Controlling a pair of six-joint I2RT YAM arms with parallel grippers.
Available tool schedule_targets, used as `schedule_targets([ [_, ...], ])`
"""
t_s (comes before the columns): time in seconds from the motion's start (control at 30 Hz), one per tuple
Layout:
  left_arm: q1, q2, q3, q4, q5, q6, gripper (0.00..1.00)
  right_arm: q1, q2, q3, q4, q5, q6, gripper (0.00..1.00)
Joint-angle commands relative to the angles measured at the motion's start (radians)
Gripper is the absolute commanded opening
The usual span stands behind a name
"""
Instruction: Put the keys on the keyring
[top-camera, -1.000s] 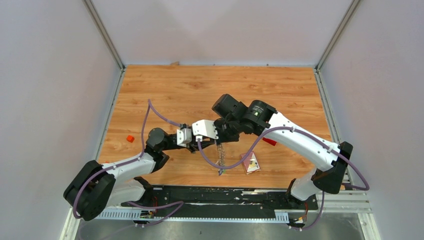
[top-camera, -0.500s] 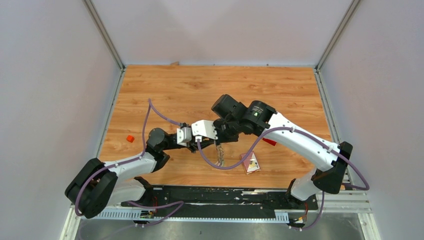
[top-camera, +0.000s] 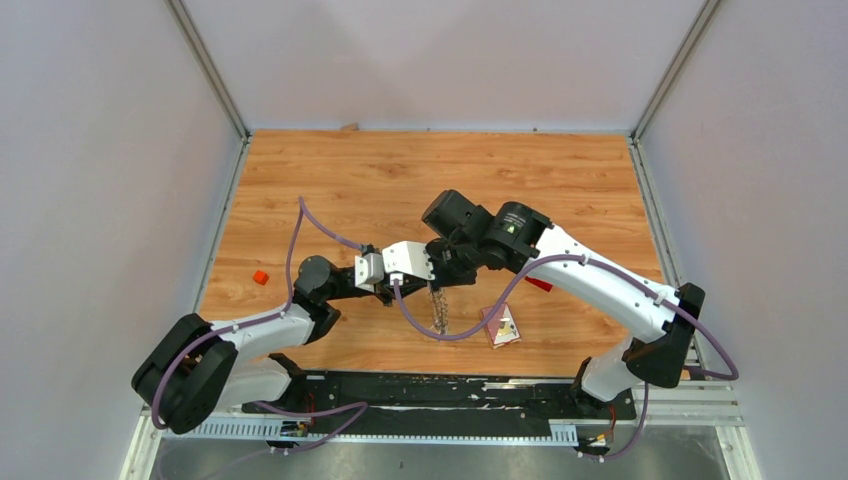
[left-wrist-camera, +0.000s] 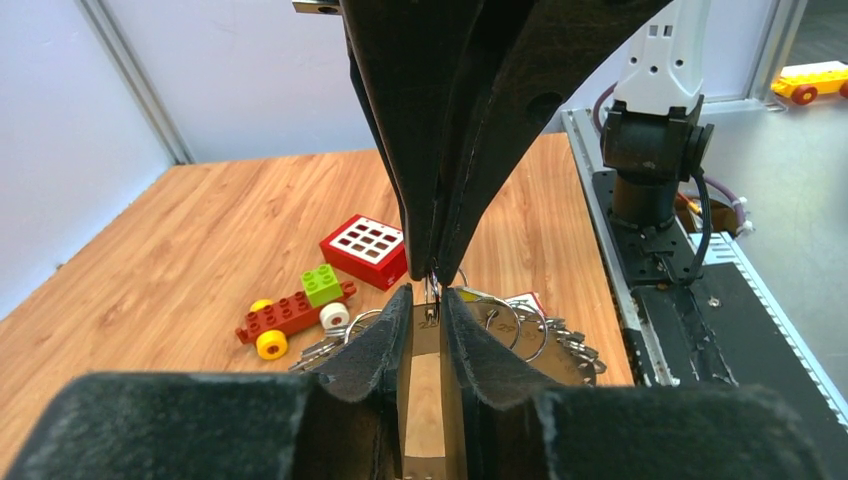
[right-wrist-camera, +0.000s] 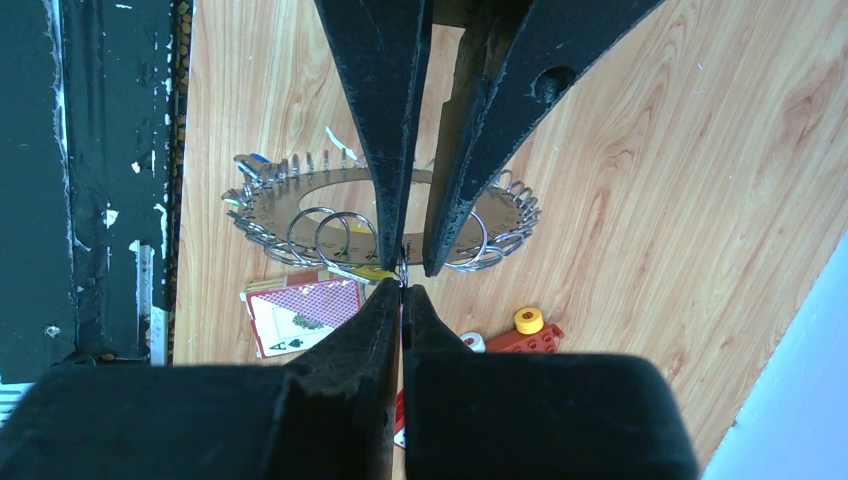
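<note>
The keyring (top-camera: 437, 308), a wire wreath of grey keys, hangs just above the wood under both grippers; it also shows in the wrist views (right-wrist-camera: 300, 225) (left-wrist-camera: 545, 335). My right gripper (right-wrist-camera: 402, 288) is shut on a thin wire loop at the wreath's rim. A yellow-tagged key (right-wrist-camera: 372, 271) hangs beside its tips. My left gripper (left-wrist-camera: 428, 298) faces it tip to tip. Its jaws stand narrowly apart on either side of the same wire, and I see no contact. The right fingers (left-wrist-camera: 450, 180) come down from above in the left wrist view.
A playing card (top-camera: 500, 326) lies right of the hanging ring. A red block with white buttons (left-wrist-camera: 365, 248) and a red-yellow-green toy car (left-wrist-camera: 295, 312) sit beyond. A small orange block (top-camera: 260, 277) lies far left. The black base rail (top-camera: 450, 390) runs along the near edge.
The left jaws have narrowed around the wire. The hanging keyring looks a little shorter from above. Both arms have barely shifted.
</note>
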Motion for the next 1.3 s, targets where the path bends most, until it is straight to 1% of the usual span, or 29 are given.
schedule_targets([
  [0.0,-0.005,0.006,0.033,0.042,-0.011,-0.013,0.21,0.007,-0.001,0.021,0.050,-0.010,0.014,0.00],
  [0.17,-0.006,0.003,0.034,0.041,-0.012,-0.015,0.18,0.009,0.001,0.019,0.055,-0.012,0.015,0.00],
  [0.3,-0.006,0.005,0.035,0.035,-0.009,-0.015,0.09,0.009,0.003,0.019,0.058,-0.013,0.017,0.00],
  [0.37,-0.006,0.004,0.035,0.033,-0.008,-0.015,0.00,0.009,0.003,0.017,0.063,-0.016,0.017,0.00],
  [0.53,-0.006,-0.003,0.035,0.034,0.008,-0.039,0.00,0.007,-0.023,-0.025,0.123,-0.012,0.037,0.00],
  [0.6,-0.007,-0.010,0.029,0.048,-0.006,-0.055,0.00,0.004,-0.045,-0.057,0.161,-0.014,0.045,0.01],
  [0.63,-0.007,-0.015,0.022,0.065,-0.017,-0.063,0.00,0.001,-0.058,-0.070,0.177,-0.019,0.048,0.03],
  [0.67,-0.005,-0.018,0.016,0.084,-0.027,-0.076,0.00,-0.004,-0.069,-0.083,0.191,-0.025,0.053,0.06],
  [0.7,-0.004,-0.021,0.010,0.109,-0.037,-0.099,0.00,-0.012,-0.080,-0.093,0.202,-0.036,0.058,0.11],
  [0.73,-0.003,-0.022,0.006,0.127,-0.043,-0.111,0.00,-0.022,-0.090,-0.100,0.209,-0.051,0.061,0.13],
  [0.9,-0.002,-0.036,-0.003,0.173,-0.070,-0.147,0.00,-0.082,-0.159,-0.147,0.236,-0.156,0.071,0.40],
  [0.97,-0.002,-0.038,-0.004,0.185,-0.072,-0.158,0.00,-0.132,-0.197,-0.173,0.254,-0.230,0.080,0.48],
  [1.03,-0.001,-0.041,-0.006,0.197,-0.072,-0.165,0.00,-0.186,-0.228,-0.200,0.276,-0.304,0.095,0.53],
  [1.13,-0.002,-0.045,-0.006,0.205,-0.069,-0.167,0.00,-0.261,-0.262,-0.232,0.297,-0.427,0.113,0.55],
  [1.27,-0.003,-0.044,-0.004,0.211,-0.056,-0.167,0.00,-0.331,-0.259,-0.252,0.299,-0.622,0.136,0.56],
])
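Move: My left fingertips, slightly open, straddle the upper edge of the keyring, with the small wire loop my right hand pinches right at the tips of both hands; the ring's body hangs with its middle some 5 cm below and 1 cm back. On the table about 18 cm below my left hand lie the cards, 12 cm right and 5 cm back, the toy car, 14 cm right and 9 cm ahead, and the red block, 21 cm right and 6 cm ahead. I close my left fingers on the keyring's top edge beside the loop while my right hand holds still. Once the left grip is shut, my right fingers let go, opening past half, and back away about 4 cm up and to the right with a little forward, swinging some 25 degrees to point more to the left. My left hand meanwhile lifts the keyring about 2.5 cm. ##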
